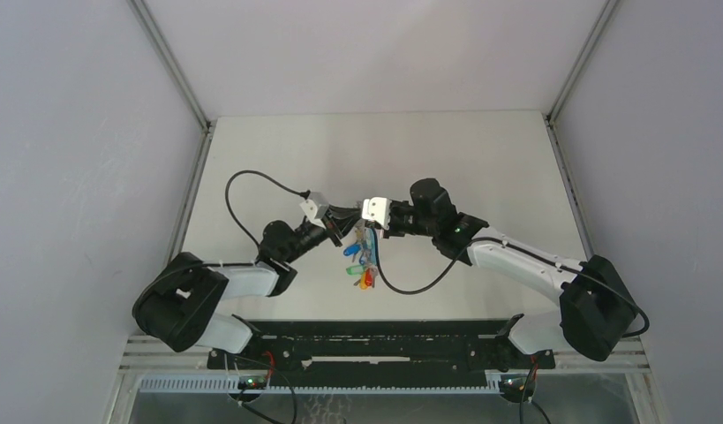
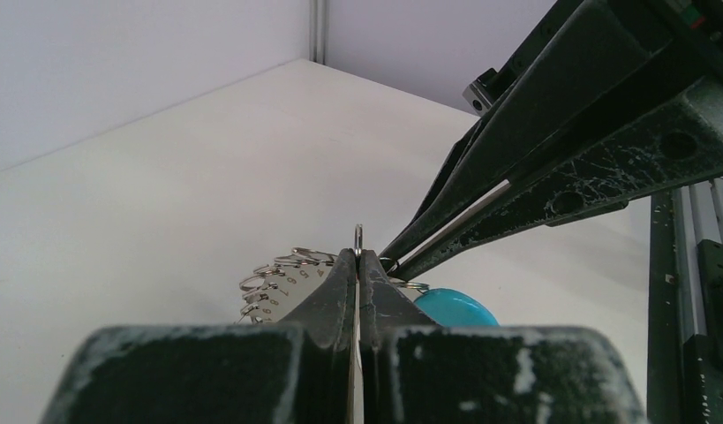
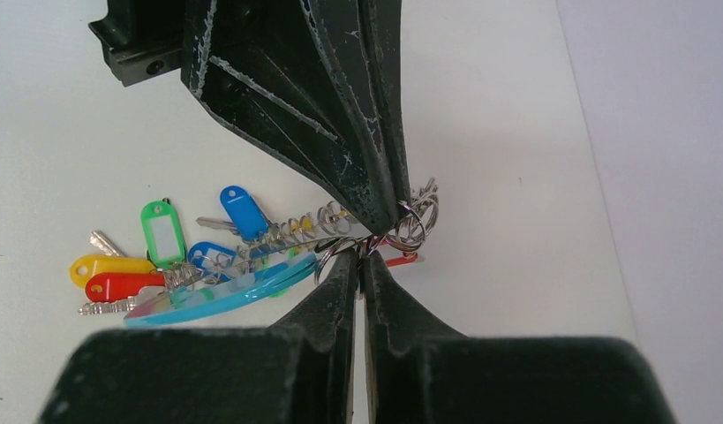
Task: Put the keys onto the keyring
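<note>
Both grippers meet tip to tip over the middle of the table. The keyring, a grey band with a turquoise segment, hangs clear of the table from my right gripper, which is shut on its raised end. Keys with blue, green, yellow and red tags hang along it. My left gripper is shut on a small silvery ring standing edge-on between its tips, beside the numbered grey band. In the top view the keys dangle under the left gripper and right gripper.
White table with grey walls on three sides. Black cables loop from the left arm and under the right arm. A black rail runs along the near edge.
</note>
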`<action>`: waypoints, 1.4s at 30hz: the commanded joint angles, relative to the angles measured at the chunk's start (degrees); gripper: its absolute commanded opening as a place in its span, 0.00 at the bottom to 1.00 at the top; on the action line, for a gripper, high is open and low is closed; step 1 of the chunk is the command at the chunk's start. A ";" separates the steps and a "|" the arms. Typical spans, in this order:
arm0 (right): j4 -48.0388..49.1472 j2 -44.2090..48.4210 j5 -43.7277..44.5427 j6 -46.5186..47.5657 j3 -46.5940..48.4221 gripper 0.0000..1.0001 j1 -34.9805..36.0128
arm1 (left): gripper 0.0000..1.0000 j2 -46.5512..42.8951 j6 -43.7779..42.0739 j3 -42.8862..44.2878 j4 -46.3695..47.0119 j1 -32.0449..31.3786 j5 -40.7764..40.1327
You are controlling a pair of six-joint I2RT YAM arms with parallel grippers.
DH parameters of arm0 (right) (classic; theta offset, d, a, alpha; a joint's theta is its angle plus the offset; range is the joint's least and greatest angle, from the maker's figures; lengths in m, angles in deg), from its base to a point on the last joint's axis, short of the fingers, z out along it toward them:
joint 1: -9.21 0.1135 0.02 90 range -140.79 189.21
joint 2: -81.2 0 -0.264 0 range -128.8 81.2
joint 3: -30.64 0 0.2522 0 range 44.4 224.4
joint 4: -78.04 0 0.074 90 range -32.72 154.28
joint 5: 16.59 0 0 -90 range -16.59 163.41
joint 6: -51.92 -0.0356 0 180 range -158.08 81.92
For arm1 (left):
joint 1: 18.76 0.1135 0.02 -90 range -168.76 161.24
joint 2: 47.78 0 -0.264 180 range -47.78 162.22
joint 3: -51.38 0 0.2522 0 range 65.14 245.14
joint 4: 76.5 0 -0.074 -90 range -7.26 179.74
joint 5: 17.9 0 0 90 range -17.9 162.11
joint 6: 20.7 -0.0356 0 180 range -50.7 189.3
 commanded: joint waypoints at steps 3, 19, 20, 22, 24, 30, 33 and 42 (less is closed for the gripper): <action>-1.00 -0.94 1.93 -1.92 1.49 0.00 1.45 | 0.03 -0.03 0.74 -0.48 10.70 -0.59 -3.33; -1.62 0.89 5.95 4.94 1.58 0.00 1.52 | 0.30 -1.60 -0.40 -3.45 10.31 3.28 2.10; -1.79 1.02 5.85 4.95 1.57 0.00 1.52 | 0.31 -1.88 -1.67 -3.50 8.98 3.37 3.63; -2.27 1.43 5.64 6.93 1.57 0.00 1.52 | 0.33 -2.96 -5.52 -2.57 2.89 3.38 7.65; -2.94 1.88 5.07 7.96 1.57 0.00 1.52 | 0.35 -4.31 -9.65 -0.46 -4.64 3.46 10.95; -5.22 2.23 4.89 13.18 1.52 0.00 1.54 | 0.37 -8.31 -26.59 8.90 -34.96 4.87 19.04; -5.38 2.44 4.97 14.64 1.57 0.00 1.55 | 0.38 -8.24 -33.31 13.44 -45.33 6.84 20.26; -5.51 3.71 3.31 16.49 1.57 0.00 1.95 | 0.36 -2.84 -35.65 18.42 -48.70 9.35 30.13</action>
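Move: Hanging down and back from the closed fingertips of both hands, the keyring has its middle about 4 cm back of the left hand, 1 cm to its right and 6 cm below. A blue tag dangles some 5 cm back, 2 cm left and 7 cm down from that hand; the red tag is lower, roughly 9 cm back, 1 cm right and 12 cm down. From the right hand the keyring's middle is 4 cm back and 5 cm below, neither left nor right. Letting go of the ring wire at the keyring's top, the left fingers open to over a third, lift and draw left a little, then dip about 4 cm beside the keyring while the hand rolls its left side up some 25 degrees. The right fingers keep their pinch on the ring, easing about 1.5 cm right and down with a slight tilt. ##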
